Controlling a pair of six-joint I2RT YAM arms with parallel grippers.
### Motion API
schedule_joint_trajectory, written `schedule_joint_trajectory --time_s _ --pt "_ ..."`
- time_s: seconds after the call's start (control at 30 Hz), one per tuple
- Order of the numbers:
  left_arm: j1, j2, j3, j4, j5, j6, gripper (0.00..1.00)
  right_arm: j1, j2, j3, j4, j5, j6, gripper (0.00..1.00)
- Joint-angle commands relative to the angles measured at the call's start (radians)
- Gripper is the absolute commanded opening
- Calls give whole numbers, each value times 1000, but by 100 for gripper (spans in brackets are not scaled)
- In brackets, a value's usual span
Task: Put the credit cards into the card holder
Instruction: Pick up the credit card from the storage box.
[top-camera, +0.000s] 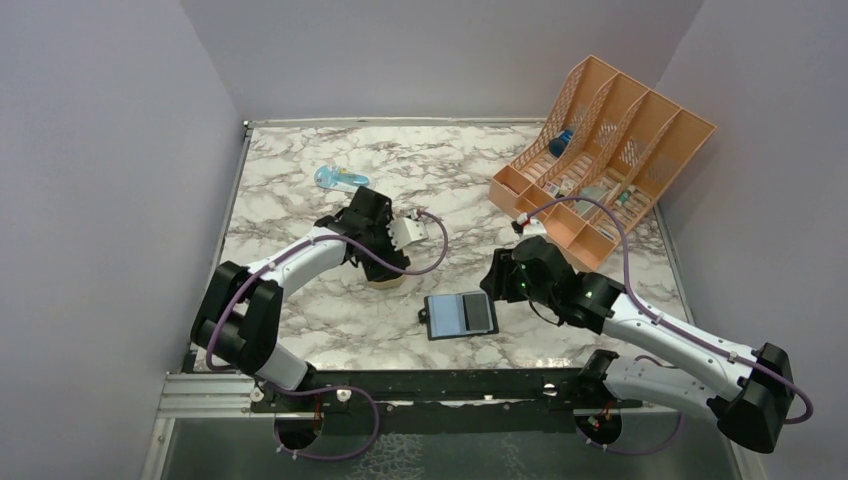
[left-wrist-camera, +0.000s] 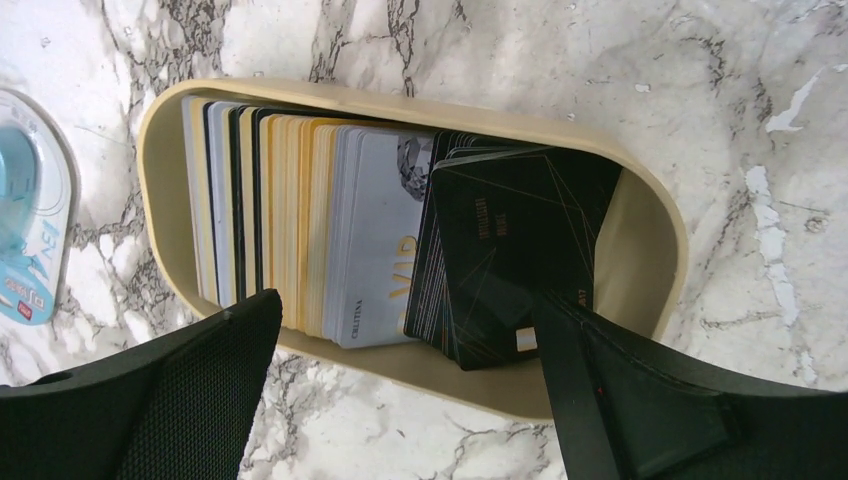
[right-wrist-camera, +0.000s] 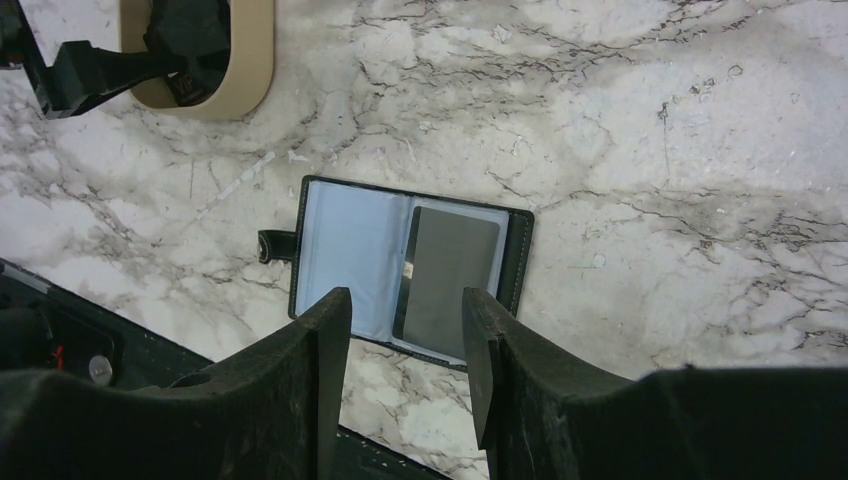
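Note:
The credit cards (left-wrist-camera: 330, 230) stand packed on edge in a beige oval tin (left-wrist-camera: 640, 250): pale, gold, grey and black ones. My left gripper (left-wrist-camera: 405, 305) hangs open and wide just over the tin's near rim; its right finger (left-wrist-camera: 620, 390) overlaps a corner of the front black card (left-wrist-camera: 510, 250). The card holder (right-wrist-camera: 350, 250) lies open on the marble, blue-grey faces up, with a grey card (right-wrist-camera: 450, 270) on its right face. My right gripper (right-wrist-camera: 407, 300) hovers by the holder's back right corner, open, with nothing between its fingers. From above, the holder (top-camera: 461, 314) lies between both arms.
An orange slotted organiser (top-camera: 610, 150) holding small items stands at the back right. A blue packaged item (top-camera: 340, 180) lies at the back left, close beside the tin (top-camera: 385, 283). A black rail (top-camera: 430, 385) runs along the table's near edge.

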Motion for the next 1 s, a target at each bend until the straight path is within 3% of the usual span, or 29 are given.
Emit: schedule_joint_trajectory --time_s 0.0,0.37,0.97 --pt "-19 33 -1 67 -21 25 99 0 -2 18 28 24 9 45" --pt "-60 27 -110 237 -179 71 96 0 -28 -1 34 31 15 45" --pt "-69 13 -96 311 -265 126 67 0 -34 -7 30 30 13 45"
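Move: The black cards at the near end of the storage box's pile lie about 3 cm back, 3 cm right and 3 cm below the left hand, which is wide open. The light cards in the same box are some 3 cm ahead of it and 3 cm right. The open card holder is about 14 cm back and 18 cm right. From the right hand, the black cards are roughly 5 cm ahead and 20 cm left. The left hand's rear finger comes against the near face of the black cards and pushes them towards the light ones. The hand dips about 2 cm, swings slightly right and back, then works forward, some 2 cm in all, rising a little at the end; the fingertips tilt forward about 15 degrees and the fingers close by roughly a third. ##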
